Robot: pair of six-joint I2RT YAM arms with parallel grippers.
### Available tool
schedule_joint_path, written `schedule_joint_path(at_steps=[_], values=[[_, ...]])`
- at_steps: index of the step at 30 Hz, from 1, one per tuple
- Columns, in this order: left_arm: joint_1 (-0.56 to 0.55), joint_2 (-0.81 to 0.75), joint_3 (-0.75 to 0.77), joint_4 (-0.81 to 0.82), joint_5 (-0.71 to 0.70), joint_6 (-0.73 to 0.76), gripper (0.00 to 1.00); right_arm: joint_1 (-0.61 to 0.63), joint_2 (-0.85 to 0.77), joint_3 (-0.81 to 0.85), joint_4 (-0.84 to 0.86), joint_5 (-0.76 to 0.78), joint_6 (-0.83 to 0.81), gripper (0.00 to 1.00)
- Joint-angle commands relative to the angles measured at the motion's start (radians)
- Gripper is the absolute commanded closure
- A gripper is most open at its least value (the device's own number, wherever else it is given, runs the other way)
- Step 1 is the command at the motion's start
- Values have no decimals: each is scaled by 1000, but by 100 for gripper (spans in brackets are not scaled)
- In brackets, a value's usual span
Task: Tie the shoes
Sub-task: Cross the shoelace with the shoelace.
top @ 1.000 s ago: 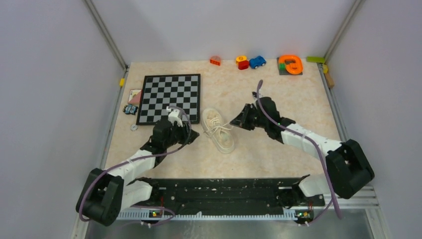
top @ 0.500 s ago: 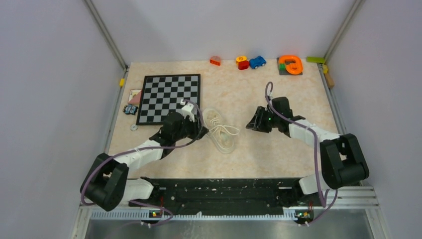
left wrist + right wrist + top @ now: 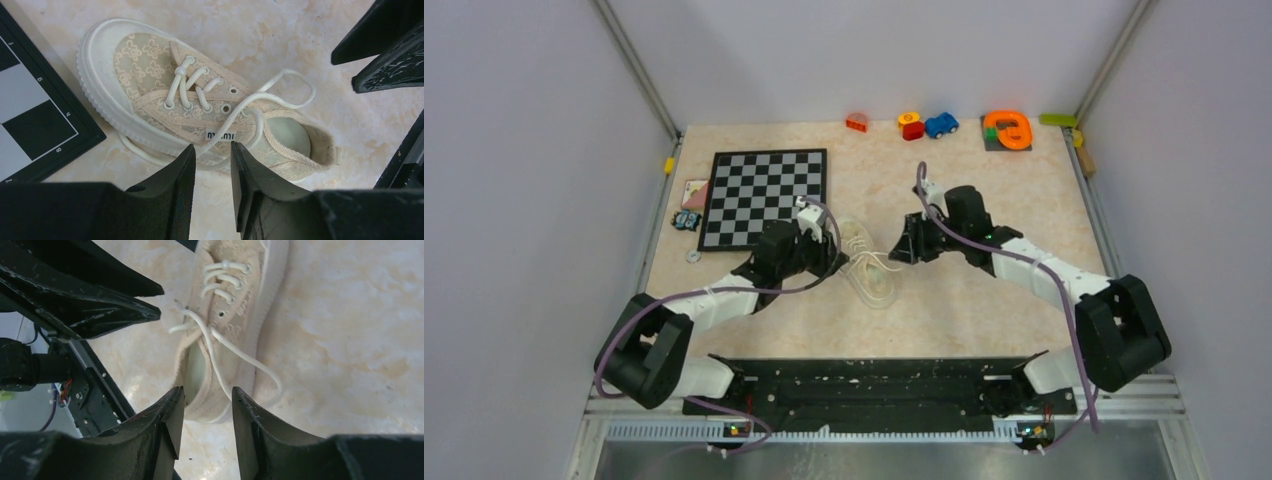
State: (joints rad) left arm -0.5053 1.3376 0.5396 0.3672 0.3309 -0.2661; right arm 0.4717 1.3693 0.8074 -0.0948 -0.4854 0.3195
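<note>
The cream sneaker [image 3: 873, 282] lies on the table between my two grippers, toe toward the chessboard and heel toward the near side. Its white laces [image 3: 280, 82] are loose and cross once over the tongue; one loop trails onto the table [image 3: 265, 372]. My left gripper [image 3: 834, 257] is open at the shoe's left side, and in the left wrist view [image 3: 212, 149] its tips sit just short of the shoe's side wall with a lace strand running past them. My right gripper [image 3: 898, 250] is open on the right, and in its own view [image 3: 206, 392] it holds nothing and points at the heel.
The chessboard [image 3: 764, 195] lies just left of the shoe, its corner close to the toe [image 3: 45, 130]. Small cards [image 3: 694, 192] and a toy [image 3: 686, 220] sit at its left. Bright toys [image 3: 941, 124] and an orange piece [image 3: 1007, 130] line the far edge. The black base rail [image 3: 864, 385] runs along the near edge.
My right gripper has opened, swung out to the right and come back toward the shoe. My left gripper has moved right, up against the shoe's side. The laces have shifted.
</note>
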Motion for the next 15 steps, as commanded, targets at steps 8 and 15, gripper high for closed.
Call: schedule_joint_path(at_steps=[8, 15], values=[[-6, 27, -35, 158, 78, 70, 64, 78, 195, 175, 23, -76, -79, 59], [-9, 28, -44, 179, 95, 104, 64, 94, 255, 204, 32, -71, -78, 59]])
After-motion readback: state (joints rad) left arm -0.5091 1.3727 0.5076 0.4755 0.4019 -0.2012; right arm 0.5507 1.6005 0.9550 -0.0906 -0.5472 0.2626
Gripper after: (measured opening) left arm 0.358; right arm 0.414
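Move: The crossing of the two shoelaces, over the tongue of the shoe, is about 6 cm to the right hand's left, 1 cm ahead and 6 cm below. The shoe's middle lies 6 cm left, 1 cm back and 8 cm down, and the lace loop beyond its right side about 2 cm back, 1 cm right and 8 cm down. From the left hand, the crossing is some 4 cm right, 1 cm ahead and 4 cm below. Carry the right gripper about 5 cm left over the shoe towards the lace crossing, level at first and then sinking some 2 cm, turning it roughly 10 degrees counter-clockwise and leaving its fingers part-open. Keep the left gripper close beside the laces, part-open too, easing only about 1 cm right. ##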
